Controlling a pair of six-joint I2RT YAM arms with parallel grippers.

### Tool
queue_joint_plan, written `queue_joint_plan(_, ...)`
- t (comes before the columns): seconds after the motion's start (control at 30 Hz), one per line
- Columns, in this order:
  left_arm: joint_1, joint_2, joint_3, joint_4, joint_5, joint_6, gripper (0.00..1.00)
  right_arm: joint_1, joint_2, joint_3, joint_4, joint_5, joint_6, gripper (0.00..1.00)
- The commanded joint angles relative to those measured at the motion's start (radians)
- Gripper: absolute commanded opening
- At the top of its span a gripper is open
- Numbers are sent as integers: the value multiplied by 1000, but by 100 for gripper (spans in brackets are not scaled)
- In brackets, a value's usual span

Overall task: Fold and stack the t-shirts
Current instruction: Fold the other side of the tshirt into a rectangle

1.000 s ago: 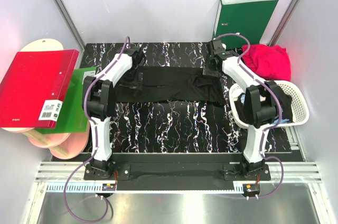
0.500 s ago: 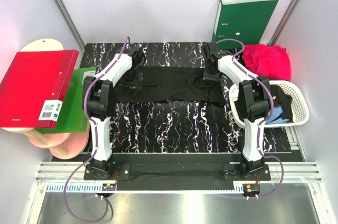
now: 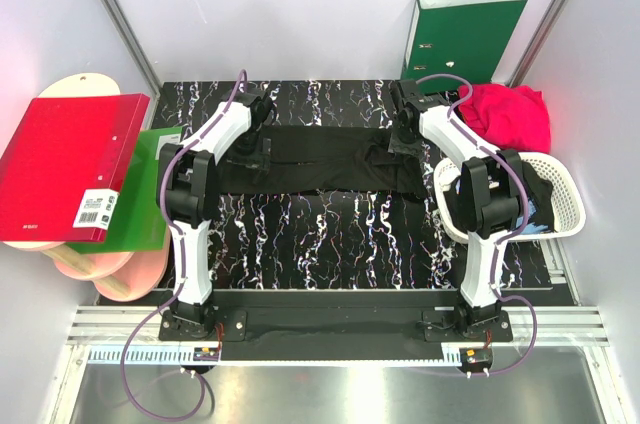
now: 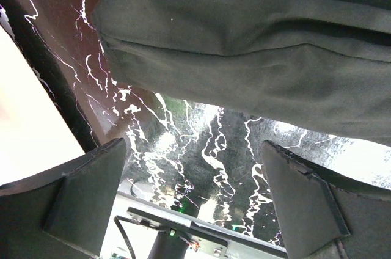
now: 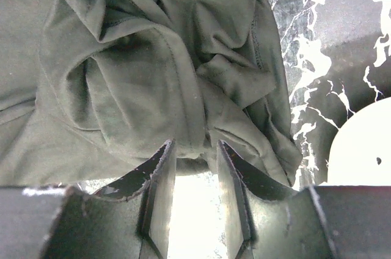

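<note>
A black t-shirt (image 3: 320,159) lies spread in a long band across the marbled table (image 3: 330,229). My left gripper (image 3: 262,124) hovers over its far left end, wide open and empty (image 4: 195,167), with the cloth's hem (image 4: 244,57) just beyond the fingertips. My right gripper (image 3: 404,136) is at the shirt's bunched right end (image 5: 153,69). Its jaws (image 5: 195,146) stand narrowly apart, tips hovering above the cloth's edge, with bare gap behind. A crimson t-shirt (image 3: 512,116) lies crumpled at the far right. Another black t-shirt (image 3: 535,189) sits in the basket.
The white lattice basket (image 3: 565,214) stands at the right edge, partly behind my right arm. A green binder (image 3: 465,34) leans on the back wall. A red binder (image 3: 65,164) and a green one (image 3: 145,209) lie on round boards off the left side.
My right arm swung slightly left, then back right over the shirt's right end, its jaws narrowing a little. The left arm and the shirt have not moved.
</note>
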Motion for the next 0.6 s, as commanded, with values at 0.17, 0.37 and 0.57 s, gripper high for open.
queue_joint_plan(0.17, -2, -10, 2, 17, -10, 14, 99, -8, -25, 9, -12, -36, 27, 41)
queue_joint_plan(0.37, -2, -10, 2, 18, -14, 12, 99, -8, 14, 23, -9, -68, 38, 40)
queue_joint_plan(0.57, -2, -13, -4, 18, -22, 14, 99, -14, 64, 40, 17, -105, 36, 5)
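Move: From the right hand, the near tip of the loose seamed flap on the t-shirt's right side lies about 2 cm down and 1 cm to the left, level with it fore and aft. The middle of the folded t-shirt is some 16 cm left and 2 cm back. The white basket sits roughly 21 cm right and 8 cm back, the pink cloth 21 cm right and 7 cm ahead. From the left hand that flap tip is about 31 cm right and 3 cm ahead. Ease the right gripper down about 1.5 cm onto the flap's seamed near tip, first sliding it about 1 cm left at nearly the same height, then dropping. Let the wrist tilt only slightly, and towards the end close the fingers from under half open to nearly shut, so the fingertips pinch the seamed cloth. ##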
